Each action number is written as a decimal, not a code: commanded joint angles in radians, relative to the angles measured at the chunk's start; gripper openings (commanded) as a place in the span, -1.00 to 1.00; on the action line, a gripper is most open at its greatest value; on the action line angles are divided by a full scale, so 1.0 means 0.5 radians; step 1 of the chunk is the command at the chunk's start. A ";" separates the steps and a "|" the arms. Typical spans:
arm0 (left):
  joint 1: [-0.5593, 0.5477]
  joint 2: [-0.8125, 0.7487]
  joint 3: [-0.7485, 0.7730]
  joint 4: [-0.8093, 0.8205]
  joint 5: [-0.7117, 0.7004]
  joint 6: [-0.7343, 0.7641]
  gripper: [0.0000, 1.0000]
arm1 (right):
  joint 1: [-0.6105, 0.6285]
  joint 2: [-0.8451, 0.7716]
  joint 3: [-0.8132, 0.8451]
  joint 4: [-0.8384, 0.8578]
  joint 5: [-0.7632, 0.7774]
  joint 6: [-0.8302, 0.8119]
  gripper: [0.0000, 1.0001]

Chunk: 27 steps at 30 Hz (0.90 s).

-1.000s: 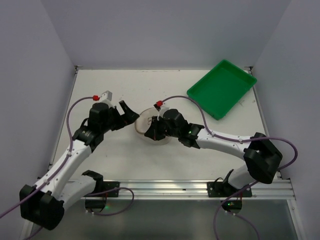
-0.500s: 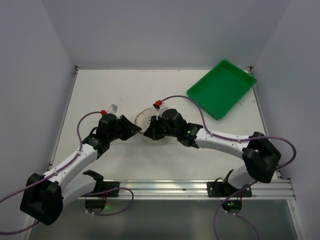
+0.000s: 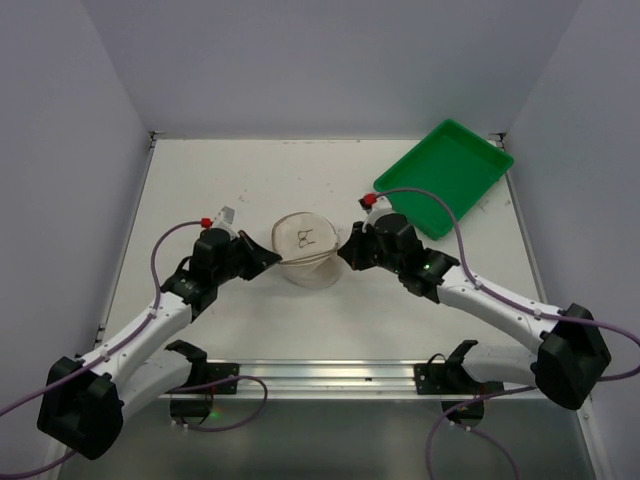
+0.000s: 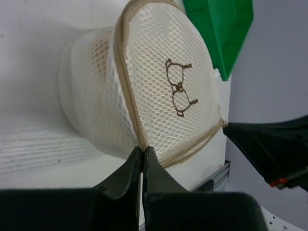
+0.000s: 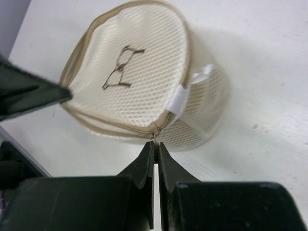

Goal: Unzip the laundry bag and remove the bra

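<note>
The laundry bag [image 3: 305,243] is a whitish round mesh case with a tan zip round its rim and a small bra drawing on its lid [image 4: 179,87]; it lies mid-table, tilted. My left gripper [image 3: 272,258] is shut on the zip seam at the bag's left rim [image 4: 143,148]. At the bag's right side, my right gripper [image 3: 343,254] is shut on the small metal zip pull [image 5: 155,136]. Along the near rim the tan zip [image 5: 110,122] shows as two parted lines. The bra drawing is visible.
A green rectangular tray [image 3: 445,178] sits at the back right of the white table, close behind the right arm's wrist. Grey walls enclose the left, back and right. The metal rail with the arm bases [image 3: 330,378] runs along the near edge.
My left gripper moved in and closed on the bag's left rim. The right arm swung to the right with the zip pull, uncovering the lid from above.
</note>
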 commanded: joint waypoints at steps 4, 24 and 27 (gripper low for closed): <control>0.001 -0.108 0.073 -0.162 0.025 0.317 -1.00 | -0.302 -0.146 -0.021 -0.239 0.146 -0.244 -1.00; -0.147 -0.010 0.401 -0.171 0.200 0.594 -1.00 | 0.355 -0.040 0.400 -0.144 0.087 -0.769 0.18; -0.147 -0.004 0.420 -0.183 0.197 0.594 -0.98 | 0.398 0.077 0.476 -0.122 0.041 -0.873 0.16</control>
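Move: The right fingers already pinch the zipper rim at the laundry bag's right edge. From them the printed lid's middle lies about 4 cm ahead, 7 cm to the left and some 3 cm lower, the white tag about 3 cm ahead along the rim, and the left fingertips, pinching the rim's other side, about 13 cm left and 1 cm back. From the left hand the lid's middle is roughly 5 cm ahead, 6 cm to its right and slightly below. The right hand finishes its pull on the zipper with a quick tug of about 3 cm to the right, pauses there, opens to a bit over half and lets go of the rim, then swings back left some 7 cm while rising about as far and drawing back a few centimetres, turning counter-clockwise and tilting its fingers up, to come over the near part of the lid towards the left fingertips. Meanwhile the left hand keeps its pinch on the rim and lifts it about 5 cm, easing a little to the right and turning some 15 degrees clockwise with the fingers tipping up. ##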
